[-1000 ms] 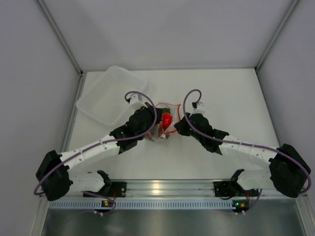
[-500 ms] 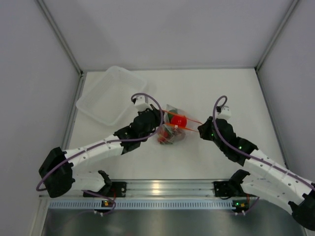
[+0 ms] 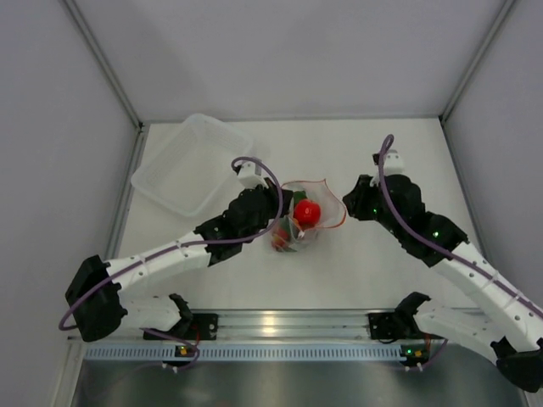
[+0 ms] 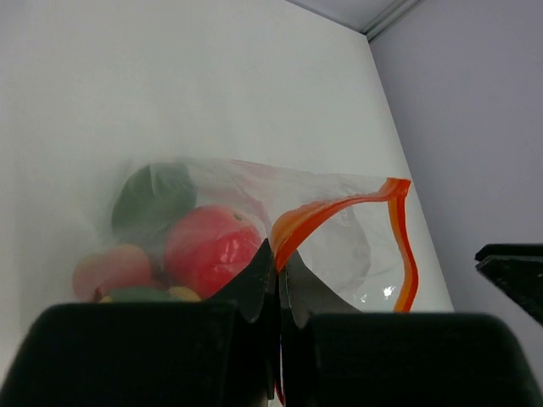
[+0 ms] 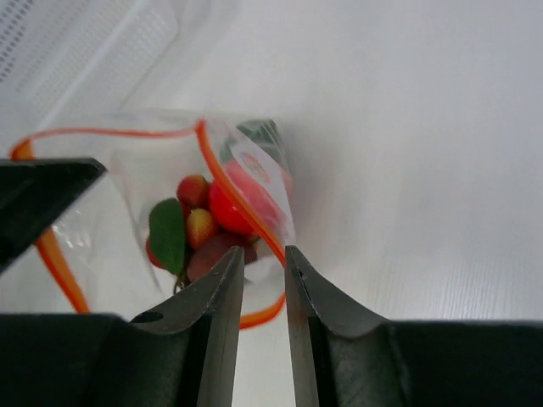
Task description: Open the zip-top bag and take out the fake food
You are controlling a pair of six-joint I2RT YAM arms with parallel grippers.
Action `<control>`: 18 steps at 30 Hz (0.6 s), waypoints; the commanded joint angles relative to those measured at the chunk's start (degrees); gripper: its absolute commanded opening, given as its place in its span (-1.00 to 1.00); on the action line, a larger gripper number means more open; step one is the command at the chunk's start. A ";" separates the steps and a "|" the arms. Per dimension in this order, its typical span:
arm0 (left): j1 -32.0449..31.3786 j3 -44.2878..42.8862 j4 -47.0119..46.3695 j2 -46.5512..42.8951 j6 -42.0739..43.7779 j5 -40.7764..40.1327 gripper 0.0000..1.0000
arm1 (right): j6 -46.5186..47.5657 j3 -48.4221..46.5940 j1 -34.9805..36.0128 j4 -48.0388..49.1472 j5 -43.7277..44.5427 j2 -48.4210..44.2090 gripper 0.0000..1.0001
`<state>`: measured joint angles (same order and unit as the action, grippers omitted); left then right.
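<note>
The clear zip-top bag (image 3: 321,193) lies mid-table, its orange-red zip strip spread into a wide loop, so the mouth gapes. Fake food sits inside: a red tomato (image 3: 307,212) on top, green and smaller red pieces (image 5: 182,229) below. My left gripper (image 3: 287,206) is shut on the bag's left zip strip (image 4: 293,227), right at its fingertips (image 4: 276,259). My right gripper (image 3: 349,209) hovers at the bag's right edge, its jaws a narrow gap apart (image 5: 264,254). The strip shows just beyond the tips and nothing is pinched between them.
A rigid translucent tub (image 3: 191,164) stands at the back left, just behind the left arm. Grey walls close in the white table (image 3: 399,153) on three sides. The arm bases and a metal rail (image 3: 288,322) run along the near edge.
The right gripper, shut on the bag's right edge and pulling it rightward, has let go and opened. The taut strip has relaxed into a wide loop. The left gripper keeps its hold.
</note>
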<state>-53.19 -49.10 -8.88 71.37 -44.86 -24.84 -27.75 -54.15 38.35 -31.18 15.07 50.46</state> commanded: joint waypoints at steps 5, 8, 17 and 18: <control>-1.92 -5.47 -2.80 1.31 -4.88 1.46 -1.00 | 5.60 -13.43 4.53 -5.91 -2.68 3.50 -0.43; -1.92 -6.61 -2.89 2.28 -7.17 1.81 -1.00 | 6.12 -15.45 8.49 -5.83 -2.94 6.66 -0.44; -3.41 -11.45 -2.89 6.67 -16.55 1.12 -1.00 | 5.69 -11.78 12.89 -3.54 1.27 8.70 -0.45; -3.67 -11.46 -2.89 6.67 -17.44 0.41 -1.00 | 5.69 -11.07 12.89 -3.36 1.63 8.35 -0.46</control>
<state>-55.68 -57.25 -8.23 78.00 -56.75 -23.05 -22.90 -66.08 50.76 -34.74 13.54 60.71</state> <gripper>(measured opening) 0.022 0.275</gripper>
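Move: The fake food bunches in the open bag, its red tomato roughly 9 cm to the right hand's left, 5 cm ahead and 12 cm below it. The near part of the bag's orange zip rim is only about 3 cm to the right hand's left, level fore and aft and 4 cm down. From the left hand, which already pinches the rim's other side, the tomato lies some 3 cm right, 3 cm ahead and 12 cm down. With its fingers slightly parted, the right hand hops over the rim towards the bag's open mouth, rising about 6 cm, then sweeping roughly 7 cm left while sinking again by some 4 cm and easing back a little, its fingers turning about 15 degrees counter-clockwise to end over the fake food. The left hand, fingers still shut on the zip rim, carries that side about 5 cm right towards the right hand and a little up, rolling some 10 degrees so its right side rises. ##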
